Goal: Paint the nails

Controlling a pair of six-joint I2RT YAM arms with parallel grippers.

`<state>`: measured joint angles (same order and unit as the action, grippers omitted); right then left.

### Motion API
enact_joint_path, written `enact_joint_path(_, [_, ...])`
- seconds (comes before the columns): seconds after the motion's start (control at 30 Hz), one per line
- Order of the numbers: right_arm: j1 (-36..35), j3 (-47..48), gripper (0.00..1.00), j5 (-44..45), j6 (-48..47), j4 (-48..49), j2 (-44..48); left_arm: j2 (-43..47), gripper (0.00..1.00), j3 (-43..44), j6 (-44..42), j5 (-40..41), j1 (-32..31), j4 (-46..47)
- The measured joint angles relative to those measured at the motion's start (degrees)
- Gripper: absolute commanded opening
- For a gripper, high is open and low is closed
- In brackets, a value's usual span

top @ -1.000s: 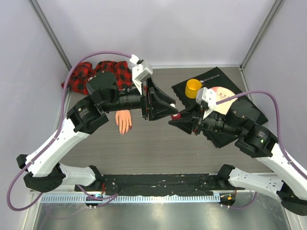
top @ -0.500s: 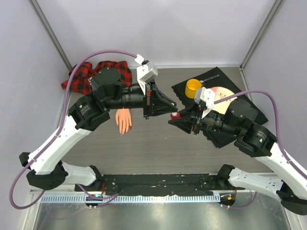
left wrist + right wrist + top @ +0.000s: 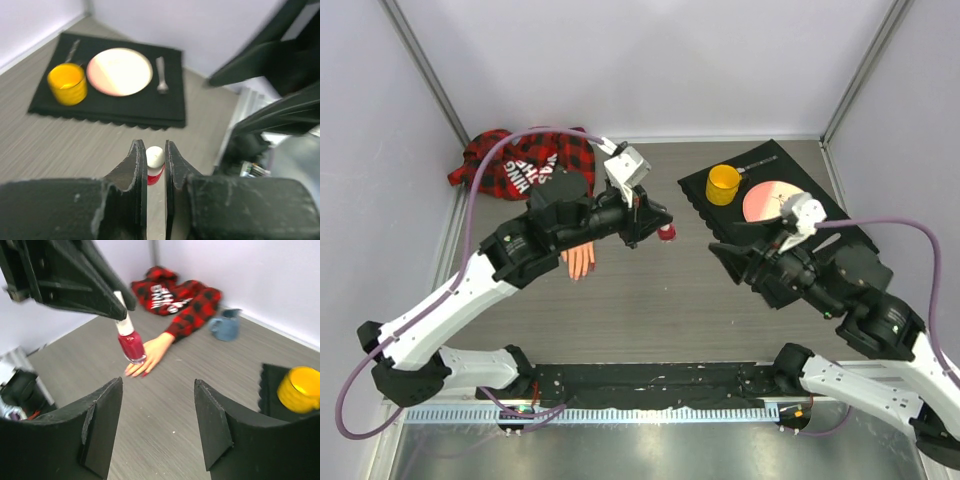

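My left gripper (image 3: 660,222) is shut on the white cap of the small red polish bottle (image 3: 667,234), which hangs above the table. In the left wrist view the cap (image 3: 155,156) sits pinched between the jaws of that gripper (image 3: 156,150). The right wrist view shows the bottle (image 3: 131,345) hanging in front of the mannequin hand (image 3: 152,354), whose nails (image 3: 141,373) look reddish. The hand (image 3: 578,257) lies palm down with its plaid sleeve (image 3: 525,160) at the back left. My right gripper (image 3: 722,256) stands open and empty, away from the bottle; its jaws (image 3: 157,386) are spread wide.
A black placemat (image 3: 840,225) at the back right carries a yellow cup (image 3: 723,184), a pink plate (image 3: 770,200) and a fork (image 3: 161,82). A blue mug (image 3: 225,325) stands beside the sleeve. Enclosure walls close in on the left, back and right.
My left gripper shut on the cap. My right gripper let go of the bottle, opened and drew back to the right. The left arm now carries the bottle alone.
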<state>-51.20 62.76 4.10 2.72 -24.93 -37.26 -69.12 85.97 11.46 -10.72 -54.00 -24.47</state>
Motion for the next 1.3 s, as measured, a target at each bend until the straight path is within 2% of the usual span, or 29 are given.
enact_joint_path(0.3, [0.00, -11.32, 0.63, 23.56, 10.21, -1.88, 16.72, -4.50, 0.00, -17.22, 1.77, 14.67, -0.02, 14.62])
enact_joint_path(0.53, [0.00, -11.56, 0.61, 31.82, 12.63, -3.08, 25.83, -15.96, 0.00, -26.60, -0.17, 22.51, -3.45, 30.51])
enact_joint_path(0.67, [0.00, -10.95, 0.61, 33.64, 12.94, -3.65, 26.58, -23.26, 0.00, -30.14, -1.57, 24.44, -5.68, 40.15])
enact_joint_path(0.87, [0.00, -10.88, 0.61, 34.49, 12.94, -4.92, 26.38, -32.33, 0.00, -30.16, -2.97, 25.68, -6.34, 48.11])
enact_joint_path(1.27, [-0.02, -10.88, 0.61, 35.19, 12.92, -5.62, 26.38, -36.89, 0.00, -29.75, -2.97, 25.73, -6.60, 55.41])
enact_joint_path(1.3, [0.00, -10.88, 0.61, 35.21, 12.92, -5.62, 26.38, -36.96, 0.02, -29.75, -2.97, 25.73, -6.64, 55.71])
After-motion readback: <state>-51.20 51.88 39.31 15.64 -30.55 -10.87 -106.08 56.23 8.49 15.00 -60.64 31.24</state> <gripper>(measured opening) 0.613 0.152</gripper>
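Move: The left gripper still holds the nail polish by its cap; the bare table spot it is bound for, just left of the black mat, lies about 10 cm ahead, 10 cm to its right and some 36 cm below. The yellow mug stands 29 cm ahead and 18 cm right of this hand, the plate 24 cm ahead and 33 cm right, both well below. From the right gripper the spot is about 15 cm ahead, level sideways and 36 cm down. Bring the left gripper steeply down about 31 cm, easing forward first and then to the right, towards the bare table beside the mat; keep the grip on the cap, swing counter-clockwise and tip the fingers downward. Meanwhile draw the open, empty right gripper some 15 cm to the right, away from the bottle, turning it clockwise. ##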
